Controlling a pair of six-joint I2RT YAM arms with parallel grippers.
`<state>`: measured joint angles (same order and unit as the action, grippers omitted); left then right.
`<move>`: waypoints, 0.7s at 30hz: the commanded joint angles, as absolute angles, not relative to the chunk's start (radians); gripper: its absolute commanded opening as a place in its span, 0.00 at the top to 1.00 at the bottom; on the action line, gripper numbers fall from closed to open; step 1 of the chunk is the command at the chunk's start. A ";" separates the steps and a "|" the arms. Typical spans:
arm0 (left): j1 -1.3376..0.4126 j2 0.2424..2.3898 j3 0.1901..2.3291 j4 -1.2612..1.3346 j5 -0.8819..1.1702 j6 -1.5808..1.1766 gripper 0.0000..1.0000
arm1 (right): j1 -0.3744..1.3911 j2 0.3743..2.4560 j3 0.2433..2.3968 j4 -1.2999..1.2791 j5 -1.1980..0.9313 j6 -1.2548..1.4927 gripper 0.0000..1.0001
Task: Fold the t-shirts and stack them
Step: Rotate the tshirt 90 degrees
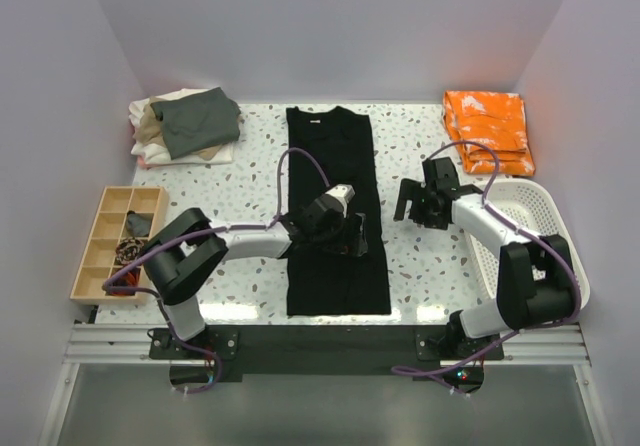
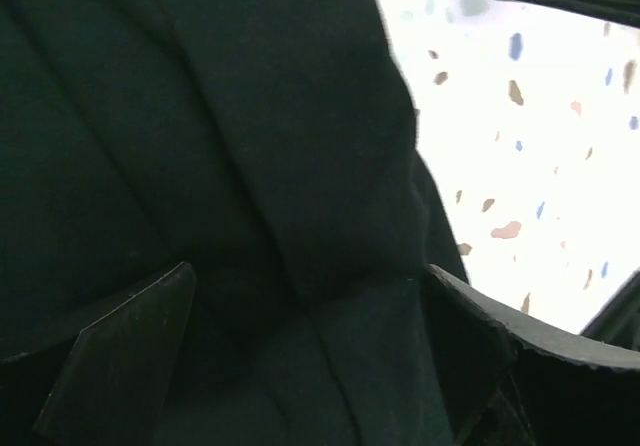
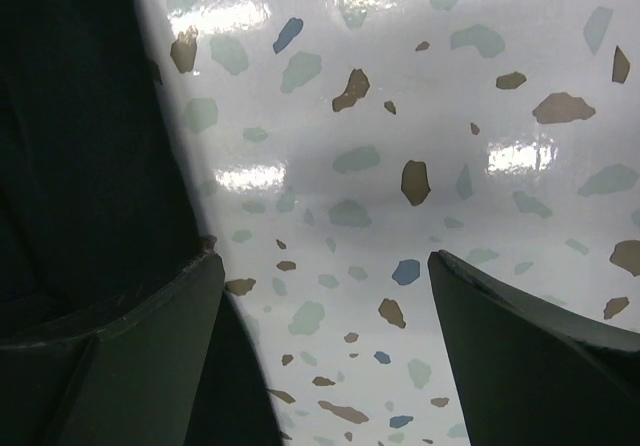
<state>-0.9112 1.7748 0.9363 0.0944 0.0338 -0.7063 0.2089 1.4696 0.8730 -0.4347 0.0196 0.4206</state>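
The black t-shirt (image 1: 335,206) lies flat as a long narrow strip down the middle of the table, with a small white label at its far collar. My left gripper (image 1: 355,236) hovers low over its right edge, jaws wide apart. In the left wrist view only loose black cloth (image 2: 250,166) with soft folds shows beneath the gripper (image 2: 310,301); nothing is pinched. My right gripper (image 1: 412,206) stands open over bare table just right of the shirt. The shirt's edge (image 3: 80,146) shows beside its left finger (image 3: 150,336). A folded grey-green t-shirt (image 1: 195,121) tops the cream and tan ones (image 1: 150,144) at back left.
A folded orange cloth (image 1: 487,129) lies at the back right. A white plastic basket (image 1: 545,221) stands along the right edge. A wooden compartment tray (image 1: 105,216) with small items sits at the left edge. Speckled tabletop (image 1: 430,266) shows on both sides of the black shirt.
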 commanded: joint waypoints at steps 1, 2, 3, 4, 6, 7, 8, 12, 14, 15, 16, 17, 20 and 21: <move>-0.908 1.680 0.908 0.011 -0.078 -0.667 0.00 | 0.206 1.388 0.836 -0.462 -0.057 0.391 0.12; -0.907 1.660 0.904 0.002 -0.106 -0.664 0.00 | 0.207 1.355 0.827 -0.465 -0.072 0.388 0.12; -0.908 1.613 0.897 -0.039 -0.120 -0.661 0.00 | 0.207 1.338 0.806 -0.468 -0.102 0.388 0.12; -0.907 1.585 0.876 -0.047 -0.132 -0.661 0.00 | 0.209 1.319 0.792 -0.471 -0.118 0.388 0.12; -0.907 1.487 0.839 -0.058 -0.164 -0.676 0.00 | 0.210 1.266 0.744 -0.480 -0.164 0.393 0.12; -0.907 1.452 0.795 -0.061 -0.173 -0.681 0.00 | 0.209 1.249 0.727 -0.483 -0.216 0.406 0.12; -0.907 1.418 0.772 -0.067 -0.190 -0.692 0.00 | 0.210 1.233 0.707 -0.471 -0.253 0.416 0.13; -0.908 1.243 0.638 -0.075 -0.207 -0.765 0.00 | 0.215 1.125 0.609 -0.492 -0.250 0.457 0.14; -0.908 1.200 0.553 -0.069 -0.203 -0.801 0.00 | 0.218 1.088 0.580 -0.503 -0.253 0.481 0.14; -0.907 1.169 0.523 -0.061 -0.190 -0.846 0.00 | 0.224 1.072 0.557 -0.505 -0.264 0.495 0.14; -0.908 1.155 0.459 -0.049 -0.174 -0.863 0.00 | 0.232 1.037 0.546 -0.505 -0.267 0.512 0.14; -0.911 1.138 0.425 -0.038 -0.144 -0.886 0.00 | 0.241 1.020 0.534 -0.503 -0.249 0.546 0.14; -0.922 1.069 0.315 -0.015 -0.109 -0.951 0.00 | 0.294 0.953 0.496 -0.532 -0.212 0.610 0.14; -0.930 1.031 0.284 -0.027 -0.112 -0.975 0.00 | 0.331 0.936 0.470 -0.529 -0.204 0.629 0.14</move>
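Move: From the left hand, low over the black t-shirt, the shirt's near left corner lies about 18 cm back, 16 cm left and 3 cm down; its near right corner is also 18 cm back, but 10 cm right. From the right hand that near right corner is some 26 cm back, 4 cm left and 4 cm below. The white basket's middle is roughly 30 cm to its right and 9 cm back. Leftward and back in a low arc, the left hand hops about 14 cm left and 8 cm back over the shirt towards its near left corner, rising some 6 cm and sinking again, fingers kept wide open, wrist turning a little counter-clockwise. The right hand glides back alongside the shirt's right edge towards the near right corner, drifting slightly left, staying open and low, its left side rolling up. ##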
